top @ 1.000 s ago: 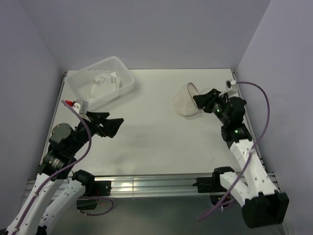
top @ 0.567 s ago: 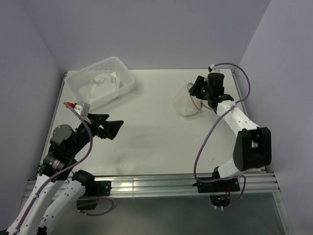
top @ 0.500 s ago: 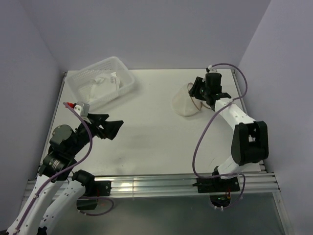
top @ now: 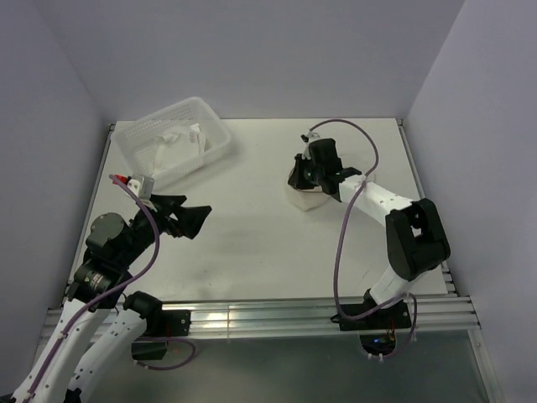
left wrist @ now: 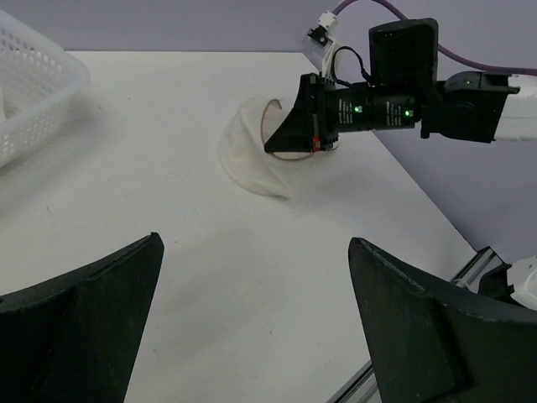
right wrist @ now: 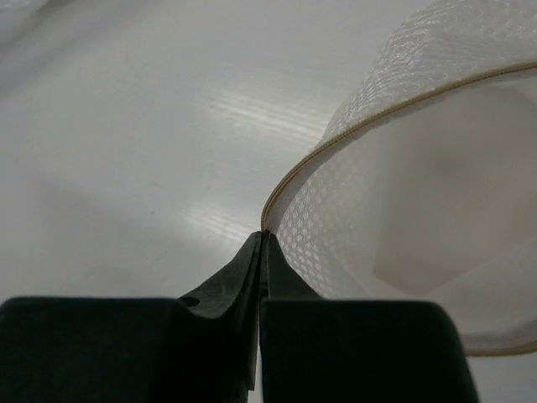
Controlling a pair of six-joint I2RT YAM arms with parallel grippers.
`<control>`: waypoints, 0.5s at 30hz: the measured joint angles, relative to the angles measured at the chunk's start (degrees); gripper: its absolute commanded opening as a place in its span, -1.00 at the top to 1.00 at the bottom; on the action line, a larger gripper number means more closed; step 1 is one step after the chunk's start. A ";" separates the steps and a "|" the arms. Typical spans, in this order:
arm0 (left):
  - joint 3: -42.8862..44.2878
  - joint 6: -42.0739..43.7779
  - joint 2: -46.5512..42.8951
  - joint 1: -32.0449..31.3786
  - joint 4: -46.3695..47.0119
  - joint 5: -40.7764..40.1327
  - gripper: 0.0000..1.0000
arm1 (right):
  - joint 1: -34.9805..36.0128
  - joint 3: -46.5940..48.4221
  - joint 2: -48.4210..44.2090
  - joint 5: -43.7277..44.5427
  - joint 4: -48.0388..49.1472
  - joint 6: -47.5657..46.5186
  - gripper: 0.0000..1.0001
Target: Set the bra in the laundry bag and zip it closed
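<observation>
The laundry bag (top: 307, 196), a white mesh pouch with a tan rim, lies open at the table's back right. My right gripper (top: 297, 178) reaches over it from the right and is shut on the bag's rim. The right wrist view shows the closed jaws (right wrist: 263, 239) pinching the tan edge, with the mesh (right wrist: 394, 193) curving away to the right. In the left wrist view the bag (left wrist: 249, 161) sits under that gripper (left wrist: 273, 149). The bra (top: 172, 148) is a pale crumpled garment in the basket. My left gripper (top: 190, 215) hovers open and empty at the near left (left wrist: 252, 243).
A white perforated plastic basket (top: 216, 128) stands at the back left corner, and its corner shows in the left wrist view (left wrist: 46, 80). Purple walls close in the back and both sides. An aluminium rail (top: 252, 317) runs along the near edge.
The right arm swung from the table's right side across to the bag and its jaws shut on the rim. The bag shifted slightly left and nearer. The left arm stayed still.
</observation>
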 measured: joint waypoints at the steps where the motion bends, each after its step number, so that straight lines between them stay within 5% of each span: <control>1: 0.00 0.00 0.07 0.02 0.00 0.00 -0.99 | 1.33 -0.68 -0.61 -1.05 0.37 0.24 1.00; 15: 0.00 -0.20 0.50 1.55 0.04 0.20 -0.98 | 6.73 -5.53 -9.99 -5.25 6.95 5.16 1.00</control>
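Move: The right hand already pinches the laundry bag's zip rim; the bag's middle lies about 4 cm to its right, level with it fore and aft, and some 6 cm below. The basket stands roughly 39 cm to this hand's left, 20 cm farther out and 3 cm lower, with the white cloth in it about 36 cm left and 17 cm ahead. From the left hand the bag is some 29 cm to the right, 19 cm ahead and 24 cm down. Left and back first, then mainly upward, and finally left and back again, the right hand draws the laundry bag by its rim across towards the left gripper, ending about 6 cm higher, 6 cm farther left and 4.5 cm nearer the base. The shut fingers keep their pinch on the zip edge while the wrist turns some 15 degrees, left side rising, fingertips lifting slightly and swinging counter-clockwise. ##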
